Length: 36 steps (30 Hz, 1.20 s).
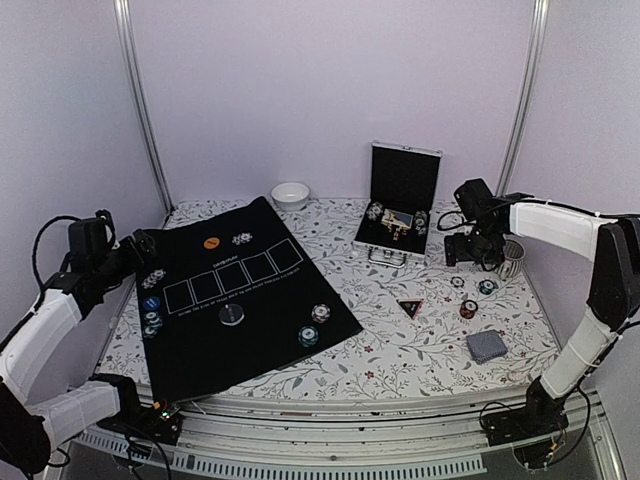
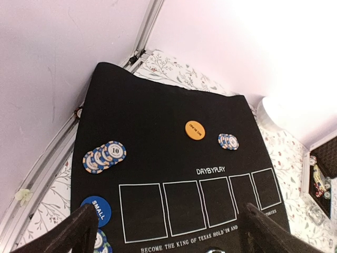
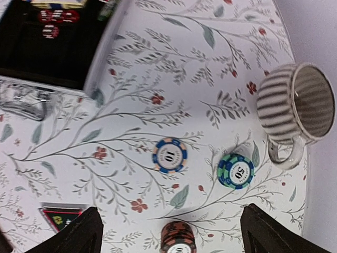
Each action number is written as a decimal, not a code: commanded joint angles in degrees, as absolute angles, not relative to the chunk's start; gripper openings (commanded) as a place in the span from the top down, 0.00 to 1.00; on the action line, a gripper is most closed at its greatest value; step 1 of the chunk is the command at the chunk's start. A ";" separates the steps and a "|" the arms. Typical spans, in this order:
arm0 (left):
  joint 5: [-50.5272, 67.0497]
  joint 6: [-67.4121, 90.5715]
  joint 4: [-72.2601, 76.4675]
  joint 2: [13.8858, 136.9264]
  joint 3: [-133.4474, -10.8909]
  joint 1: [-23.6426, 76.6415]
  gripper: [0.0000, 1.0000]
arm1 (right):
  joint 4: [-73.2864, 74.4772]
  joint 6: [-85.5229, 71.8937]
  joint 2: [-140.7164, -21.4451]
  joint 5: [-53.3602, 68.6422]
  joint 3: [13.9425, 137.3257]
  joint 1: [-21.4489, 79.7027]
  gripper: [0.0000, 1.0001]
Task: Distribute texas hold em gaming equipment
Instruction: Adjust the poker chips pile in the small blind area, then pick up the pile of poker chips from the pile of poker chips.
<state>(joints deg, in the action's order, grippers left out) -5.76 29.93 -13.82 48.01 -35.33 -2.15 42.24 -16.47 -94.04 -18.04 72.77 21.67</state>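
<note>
My left gripper (image 2: 174, 237) hangs open over the black mat's (image 2: 158, 105) left end, nothing between its fingers. Below it lie fanned blue-white chips (image 2: 104, 156), a blue SMALL button (image 2: 96, 211), an orange button (image 2: 195, 129) and a small chip stack (image 2: 228, 141). A round grey button (image 1: 232, 314) and two chip stacks (image 1: 320, 313) sit nearer the mat's front. My right gripper (image 3: 174, 234) is open above a blue 10 chip (image 3: 169, 155), a green 50 stack (image 3: 236, 170) and a red stack (image 3: 179, 240). The triangular marker (image 1: 409, 306) and card deck (image 1: 487, 346) lie on the floral cloth.
An open silver-edged black case (image 1: 400, 215) with more chips stands at the back centre. A striped cup (image 3: 295, 108) sits just right of the right gripper. A white bowl (image 1: 290, 194) is at the back by the wall.
</note>
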 commanded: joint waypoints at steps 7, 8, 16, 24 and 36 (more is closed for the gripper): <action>-3.80 27.37 -13.34 49.01 -35.32 -2.29 0.02 | 31.45 -23.95 -94.02 -14.73 61.35 8.58 0.12; -3.64 27.26 -13.30 48.90 -35.40 -2.29 0.02 | 31.00 -24.29 -94.42 -15.13 60.67 7.75 0.13; -3.48 27.16 -12.23 48.98 -34.74 -2.29 0.02 | 27.04 -23.83 -100.03 -10.12 60.11 4.78 0.24; -3.58 26.97 -12.37 49.39 -34.70 -2.29 0.02 | 25.79 -23.78 -103.92 -10.95 59.67 3.05 0.24; -3.91 26.98 -12.21 49.88 -34.89 -2.37 0.02 | 26.99 -21.46 -106.83 -10.92 58.94 3.09 0.32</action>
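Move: For the right hand, the green poker chip stack lies about 11 cm to the right, level fore and aft, and some 12 cm below. The striped mug stands about 5 cm farther out and 6 cm to the right of that stack; a lone blue-rimmed chip lies 7 cm left and 1 cm beyond the stack, and the red chip stack 6 cm nearer and 4 cm left of it. From the left hand the green stack is roughly 77 cm right, 7 cm ahead and 20 cm below. Right and downward together, the right hand swings about 11 cm towards the green chip stack, turning some 20 degrees clockwise, then sinks nearly straight down for the last stretch, about 12 cm in all. Its fingers narrow from almost wide open to roughly two thirds and come down on either side of the stack, close by the mug's handle, without gripping yet. ##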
